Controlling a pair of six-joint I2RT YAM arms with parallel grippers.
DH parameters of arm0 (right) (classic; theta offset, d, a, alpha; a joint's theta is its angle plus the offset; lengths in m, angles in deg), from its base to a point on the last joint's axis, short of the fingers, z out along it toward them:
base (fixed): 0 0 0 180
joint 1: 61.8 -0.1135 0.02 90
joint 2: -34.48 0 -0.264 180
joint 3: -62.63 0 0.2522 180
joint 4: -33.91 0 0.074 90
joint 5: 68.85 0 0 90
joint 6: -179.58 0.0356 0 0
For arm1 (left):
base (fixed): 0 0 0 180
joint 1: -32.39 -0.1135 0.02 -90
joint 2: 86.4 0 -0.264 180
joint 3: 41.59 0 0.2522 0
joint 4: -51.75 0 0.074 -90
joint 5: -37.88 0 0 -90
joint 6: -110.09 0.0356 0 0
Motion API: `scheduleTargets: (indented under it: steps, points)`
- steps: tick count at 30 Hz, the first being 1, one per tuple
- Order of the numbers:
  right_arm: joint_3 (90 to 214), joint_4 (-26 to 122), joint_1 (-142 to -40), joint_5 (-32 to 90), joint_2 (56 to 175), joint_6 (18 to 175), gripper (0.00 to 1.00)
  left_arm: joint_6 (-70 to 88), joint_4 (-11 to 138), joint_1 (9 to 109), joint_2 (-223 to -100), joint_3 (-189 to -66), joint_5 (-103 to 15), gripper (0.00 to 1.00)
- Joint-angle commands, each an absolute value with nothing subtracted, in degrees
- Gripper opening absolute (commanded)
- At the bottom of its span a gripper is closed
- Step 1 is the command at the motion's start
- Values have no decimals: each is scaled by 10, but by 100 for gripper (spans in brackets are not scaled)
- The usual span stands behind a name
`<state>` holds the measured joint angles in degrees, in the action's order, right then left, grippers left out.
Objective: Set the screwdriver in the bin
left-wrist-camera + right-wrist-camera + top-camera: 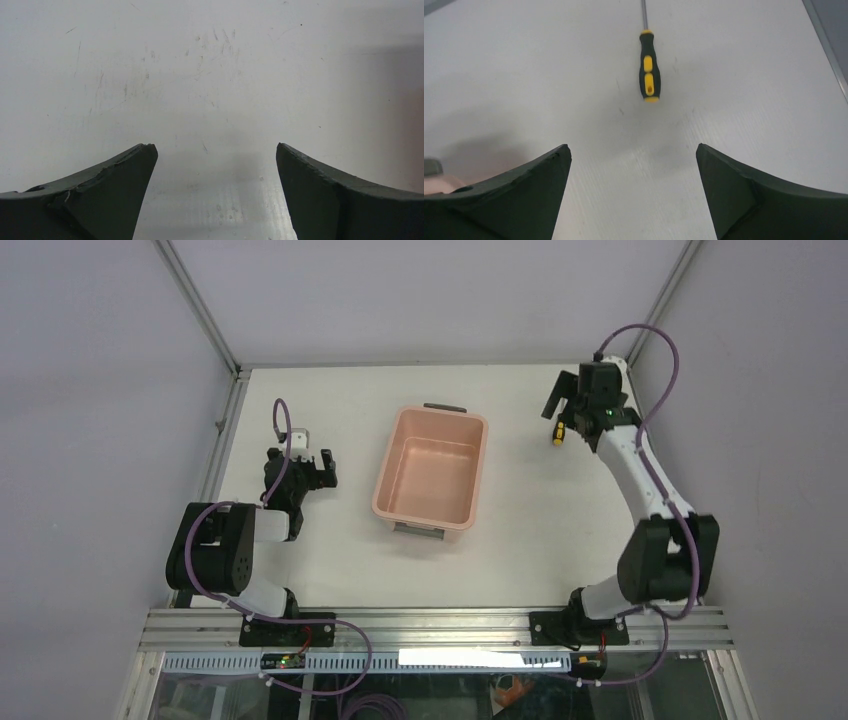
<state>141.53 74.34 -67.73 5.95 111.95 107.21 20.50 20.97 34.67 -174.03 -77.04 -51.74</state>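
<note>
The screwdriver [649, 72] lies flat on the white table with its black-and-yellow handle toward my right gripper [634, 150] and its thin shaft pointing away. That gripper hangs open just short of the handle, with nothing between its fingers. From above, most of the handle of the screwdriver [558, 434] shows by the right gripper [566, 412] at the far right. The salmon-pink bin [478, 468] stands empty in the middle of the table. My left gripper [318, 466] sits left of the bin. It is open over bare tabletop [215, 150].
A metal frame rail [225, 440] runs along the table's left edge, and another rail [824, 35] lies close to the right of the screwdriver. A corner of the bin [435, 184] with its grey handle shows at the lower left of the right wrist view.
</note>
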Motion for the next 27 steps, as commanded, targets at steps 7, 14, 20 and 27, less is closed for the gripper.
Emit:
scheduleTargets:
  steps: [7, 14, 20, 27]
  points:
    - [1723, 885, -620, 128, 1457, 1017, 97, 196, 195, 351, -1727, -773, -512, 99]
    - [1841, 953, -620, 130, 1590, 1008, 88, 196, 195, 351, -1728, -773, -512, 99]
    - [1841, 945, -606, 133, 1632, 1019, 78, 196, 195, 350, -1728, -773, -512, 99]
    - [1847, 941, -585, 159, 1665, 1038, 50, 196, 195, 350, -1728, -773, -512, 99]
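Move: The screwdriver's handle lies on the table about 12 cm ahead of the right hand, 2 cm to its right and some 18 cm below, with the shaft pointing farther out. The bin is roughly 30 cm to the left of the right hand, only about 1 cm ahead and 13 cm below. From the idle left hand the handle is around 12 cm ahead, 63 cm to the right and 3 cm lower. The right hand first sweeps forward over the table towards the screwdriver, then drops steeply onto its handle, going down about 16 cm and forward about 10 cm in all and drifting a little to the right. On the way down the wrist tips some 30 degrees so the fingers point steeply at the table, and they close from wide open to a bit over half open, one to each side of the rear part of the handle, the left finger right up against it and the right one still clear. ##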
